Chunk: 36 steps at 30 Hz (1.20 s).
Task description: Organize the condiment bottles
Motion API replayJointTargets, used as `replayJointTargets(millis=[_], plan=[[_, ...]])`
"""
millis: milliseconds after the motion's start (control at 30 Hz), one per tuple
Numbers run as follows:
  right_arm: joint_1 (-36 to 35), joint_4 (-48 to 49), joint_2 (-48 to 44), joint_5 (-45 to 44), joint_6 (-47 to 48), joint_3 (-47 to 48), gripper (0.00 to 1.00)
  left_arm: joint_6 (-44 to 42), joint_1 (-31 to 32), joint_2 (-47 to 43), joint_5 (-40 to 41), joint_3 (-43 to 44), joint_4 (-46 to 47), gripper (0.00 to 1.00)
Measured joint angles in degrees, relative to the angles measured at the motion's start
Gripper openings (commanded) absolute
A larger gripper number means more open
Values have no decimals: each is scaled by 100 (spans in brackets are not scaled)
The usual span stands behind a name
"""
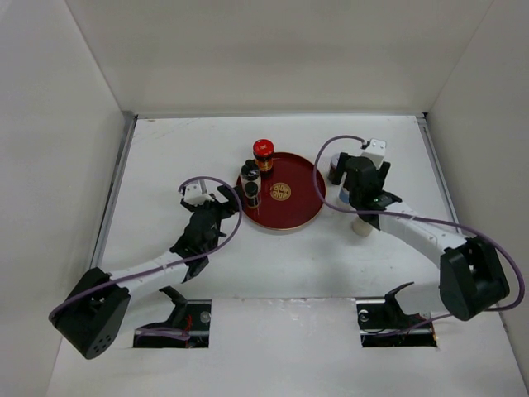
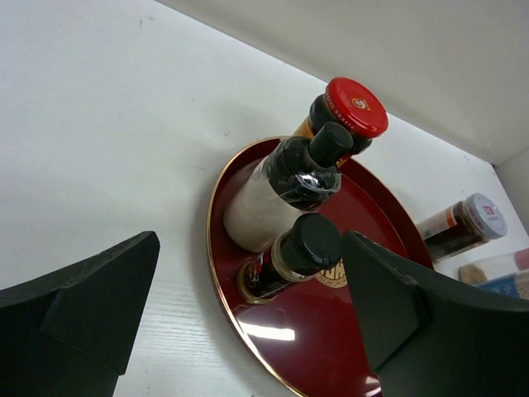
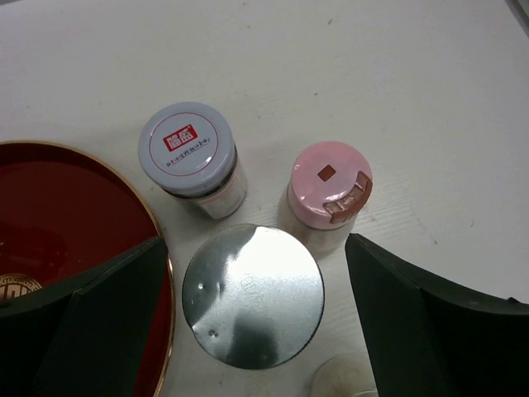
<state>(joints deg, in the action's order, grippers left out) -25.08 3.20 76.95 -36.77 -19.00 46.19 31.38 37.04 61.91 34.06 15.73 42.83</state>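
Three condiment bottles stand at the left rim of the round red tray [image 1: 302, 203]: a red-lidded dark jar [image 2: 355, 107], a black-capped bottle with a white label [image 2: 297, 169] and a smaller black-capped dark bottle [image 2: 299, 248]. My left gripper [image 2: 250, 252] is open just left of the tray and facing them, touching nothing. Right of the tray stand a grey-lidded bottle [image 3: 186, 149], a pink-lidded one [image 3: 329, 186], a silver-topped can [image 3: 252, 295] and a pale cream bottle [image 1: 362, 225]. My right gripper [image 3: 256, 244] hangs open over the silver-topped can, with its fingers on either side.
The tray's gold-edged rim [image 3: 161, 248] runs close under my right gripper's left finger. White walls close off the table at the back and both sides. The right half of the tray [image 1: 302, 186] holds no bottles.
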Motion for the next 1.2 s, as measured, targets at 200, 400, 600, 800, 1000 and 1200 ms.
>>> replayJointTargets(millis=[200, 400, 600, 800, 1000, 1200], plan=[[0, -42, 177, 74, -72, 0, 58, 63, -31, 216, -2, 0, 96, 94], [-57, -199, -85, 22, -9, -4, 51, 103, -94, 227, 9, 0, 157, 94], [-518, -254, -485, -120, 280, 487, 51, 153, -149, 225, 59, -13, 173, 93], [-863, 313, 280, 173, 367, 1355, 51, 188, -214, 151, 146, -153, 208, 93], [-951, 658, 1895, 608, 426, 2273, 53, 212, -243, 153, 153, -153, 245, 93], [-951, 710, 3108, 938, 509, 3095, 54, 212, -251, 153, 153, -153, 247, 93]])
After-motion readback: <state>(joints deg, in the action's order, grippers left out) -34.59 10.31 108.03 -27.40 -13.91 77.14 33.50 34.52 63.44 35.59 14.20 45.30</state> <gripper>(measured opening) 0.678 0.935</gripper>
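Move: Between the right hand's open fingers stands the silver-lidded jar, its middle roughly 3 cm below the hand point. The grey-lidded jar is about 7 cm ahead and 4 cm left of it, the pink-lidded one 4 cm ahead and 5 cm right; the cream shaker sits 8 cm nearer the base and 4 cm right. The round tray's centre lies some 19 cm left of this hand and 5 cm ahead. From the left hand, the silver-lidded jar is about 40 cm right and 7 cm ahead. Sinking a last centimetre, the right hand pinches the silver-lidded jar from both sides, then lifts it around 10 cm and swings left and forward in an arc, about 18 cm left and 11 cm forward, turning some 20 degrees counter-clockwise. Over the far part of the tray it lowers the jar by about 8 cm beside the red-lidded jar, fingers keeping their grip. ##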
